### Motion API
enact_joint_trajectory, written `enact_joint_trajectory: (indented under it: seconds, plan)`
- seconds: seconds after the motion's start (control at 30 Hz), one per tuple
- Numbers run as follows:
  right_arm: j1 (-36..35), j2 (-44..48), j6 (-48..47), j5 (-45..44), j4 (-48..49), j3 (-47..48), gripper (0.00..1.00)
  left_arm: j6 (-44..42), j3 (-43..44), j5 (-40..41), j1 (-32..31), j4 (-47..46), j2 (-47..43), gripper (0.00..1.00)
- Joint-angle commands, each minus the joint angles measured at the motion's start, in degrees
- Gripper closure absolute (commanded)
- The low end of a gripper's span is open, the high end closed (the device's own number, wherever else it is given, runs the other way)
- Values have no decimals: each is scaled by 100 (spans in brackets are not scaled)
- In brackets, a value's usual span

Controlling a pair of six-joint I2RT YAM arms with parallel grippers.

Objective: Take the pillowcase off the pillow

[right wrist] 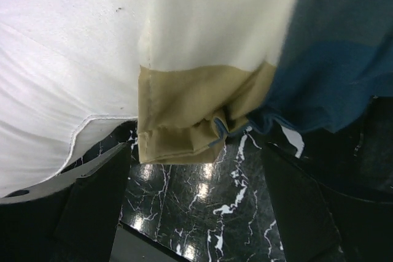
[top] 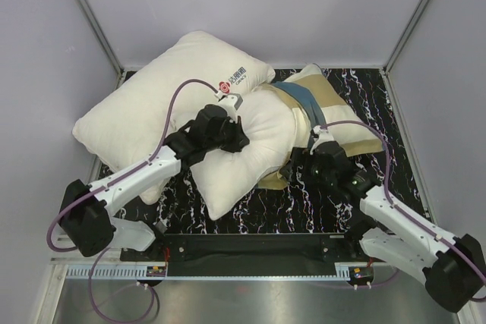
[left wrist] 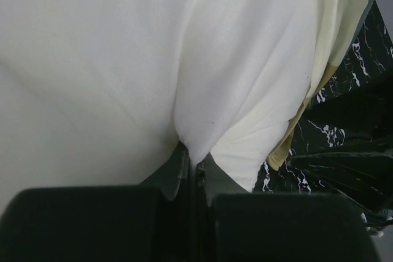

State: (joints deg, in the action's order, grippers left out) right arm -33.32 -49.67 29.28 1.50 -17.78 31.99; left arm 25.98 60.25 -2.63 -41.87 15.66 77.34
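The plain off-white pillow [top: 254,146] lies slantwise in the middle of the table, its right end still inside the checked pillowcase [top: 338,111]. My left gripper [top: 243,142] is shut on a pinch of the pillow's white fabric [left wrist: 202,90]; the fold runs between the closed fingertips [left wrist: 195,162]. My right gripper [top: 298,160] is open at the pillowcase's near edge. In the right wrist view the tan hem [right wrist: 190,121] and teal check [right wrist: 331,59] hang just beyond the spread fingers [right wrist: 92,194], with nothing between them. The bare pillow [right wrist: 61,59] fills the left of that view.
A second white pillow with a red printed logo [top: 171,92] lies at the back left, overlapped by the plain one. The table top is black marble with white veins [top: 304,210]. Pale walls close the cell on the left, back and right.
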Motion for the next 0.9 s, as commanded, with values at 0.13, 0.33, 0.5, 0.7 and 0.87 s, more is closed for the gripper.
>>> enact_joint_trajectory:
  seconds: [0.13,0.33,0.5,0.7,0.87]
  plan:
    - [-526,-1087,342,53,1627,-52,7,21,-162,70,161,-160,-588,100]
    - [-588,-1563,526,-430,1725,-17,33,100,-321,-158,161,-160,-905,100]
    - [-597,-1335,605,-1149,1208,123,100,21,-268,-246,337,95,-1335,100]
    - [-579,-597,430,-2290,22,352,100,-233,223,-325,873,700,-1985,100]
    - [-509,-52,281,-3268,-1059,729,100,-523,549,-247,1198,1272,-2494,100]
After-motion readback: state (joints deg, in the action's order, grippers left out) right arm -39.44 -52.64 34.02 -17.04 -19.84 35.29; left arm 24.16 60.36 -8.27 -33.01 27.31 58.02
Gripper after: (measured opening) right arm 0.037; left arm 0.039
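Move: The tan, blue-edged hem of the pillowcase lies just off the right hand's open fingers, about 4 cm left, 1 cm ahead and 4 cm below. From that hand the white pillow's middle is some 10 cm left and 4 cm ahead, and the striped body of the case about 9 cm right and 13 cm ahead. The left hand, gripping the white pillow, has the hem roughly 9 cm right, 5 cm back and 11 cm lower; the big pillow's middle is about 16 cm left and 10 cm ahead. The right fingers close on the pillowcase's tan and blue edge after reaching about 5 cm left and down to it, then carry it back right some 6 cm and up about 4, turning clockwise. The left hand keeps its pinch on the white pillow, easing back at first, then rising about 8 cm and going some 7 cm left, away from the right hand. ##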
